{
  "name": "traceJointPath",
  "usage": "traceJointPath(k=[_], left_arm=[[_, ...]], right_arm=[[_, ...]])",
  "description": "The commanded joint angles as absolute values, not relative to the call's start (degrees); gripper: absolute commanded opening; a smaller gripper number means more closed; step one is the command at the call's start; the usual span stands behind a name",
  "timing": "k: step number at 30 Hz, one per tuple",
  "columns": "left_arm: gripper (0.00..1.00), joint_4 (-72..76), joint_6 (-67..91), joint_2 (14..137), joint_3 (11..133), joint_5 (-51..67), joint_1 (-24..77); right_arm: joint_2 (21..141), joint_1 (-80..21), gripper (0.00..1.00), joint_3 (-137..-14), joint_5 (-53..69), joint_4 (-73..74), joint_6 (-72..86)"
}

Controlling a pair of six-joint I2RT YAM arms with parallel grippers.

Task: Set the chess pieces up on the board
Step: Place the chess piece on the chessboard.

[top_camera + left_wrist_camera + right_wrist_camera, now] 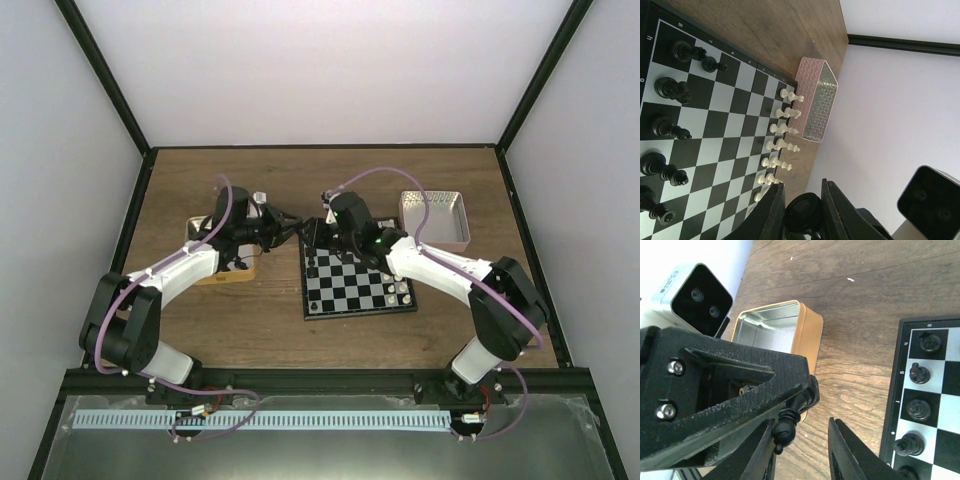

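Observation:
My left gripper [802, 186] is shut on a black chess piece [802, 215], whose round base shows between the fingers. In the right wrist view that piece [786, 426] sticks out of the left fingers, head down. My right gripper [802, 440] is open around the head, which touches its left finger with a gap on the other side. Both grippers meet above the board's far left corner [305, 228]. The board [345, 295] carries black pieces [315, 265] on its left side and white pieces [397, 290] on its right.
An orange tin [775, 332] lies on the wooden table left of the board, under the left arm [225, 275]. A silver tin [435, 217] stands at the back right. Dark frame posts edge the table.

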State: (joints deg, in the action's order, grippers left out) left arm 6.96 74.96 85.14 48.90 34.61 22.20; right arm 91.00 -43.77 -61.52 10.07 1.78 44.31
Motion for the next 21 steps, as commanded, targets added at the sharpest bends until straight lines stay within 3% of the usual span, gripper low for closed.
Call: traceJointPath(k=[1, 8, 12, 15, 21], left_arm=[[0.19, 7.7, 74.9, 86.0, 48.3, 35.0, 22.7], [0.19, 7.3, 74.5, 85.9, 48.3, 35.0, 22.7], [0.20, 7.0, 74.0, 85.9, 48.3, 35.0, 22.7], [0.27, 6.5, 72.5, 85.4, 48.5, 34.2, 22.7], [0.45, 2.9, 67.2, 83.3, 48.2, 30.0, 22.7]], right_arm=[[91.2, -44.3, 0.25, -64.5, 8.8, 2.1, 43.2], [90.8, -44.3, 0.18, -64.4, 8.1, 1.4, 43.2], [90.5, -44.3, 0.07, -64.3, 7.6, 1.3, 43.2], [90.2, -44.3, 0.01, -64.3, 7.2, 1.8, 43.1], [88.6, -44.3, 0.01, -63.9, 6.6, 3.9, 42.3]])
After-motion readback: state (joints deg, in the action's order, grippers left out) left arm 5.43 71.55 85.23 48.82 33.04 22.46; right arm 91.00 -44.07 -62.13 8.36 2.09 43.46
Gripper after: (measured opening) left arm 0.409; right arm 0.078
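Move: The black chess piece is still pinched between the left hand's pads. From the right hand's half-open fingers its middle lies only about 1 cm ahead and 1 cm to the left, at their height. Well below, some 16 cm under the right hand, the black corner rook stands about 4 cm ahead and 2 cm to the right; the piece box lies roughly 19 cm left, about level in reach and 15 cm lower. In a handover above the board's left edge, the right hand stays practically in place and shuts its half-open fingers onto the head end of the black piece, pinching it while the left hand holds the base end still. Once that grip has closed, the left fingers spread from nearly shut to a little under half open, easing off the base, and the left hand just starts to sink, by about 1 cm, without yet backing away. ##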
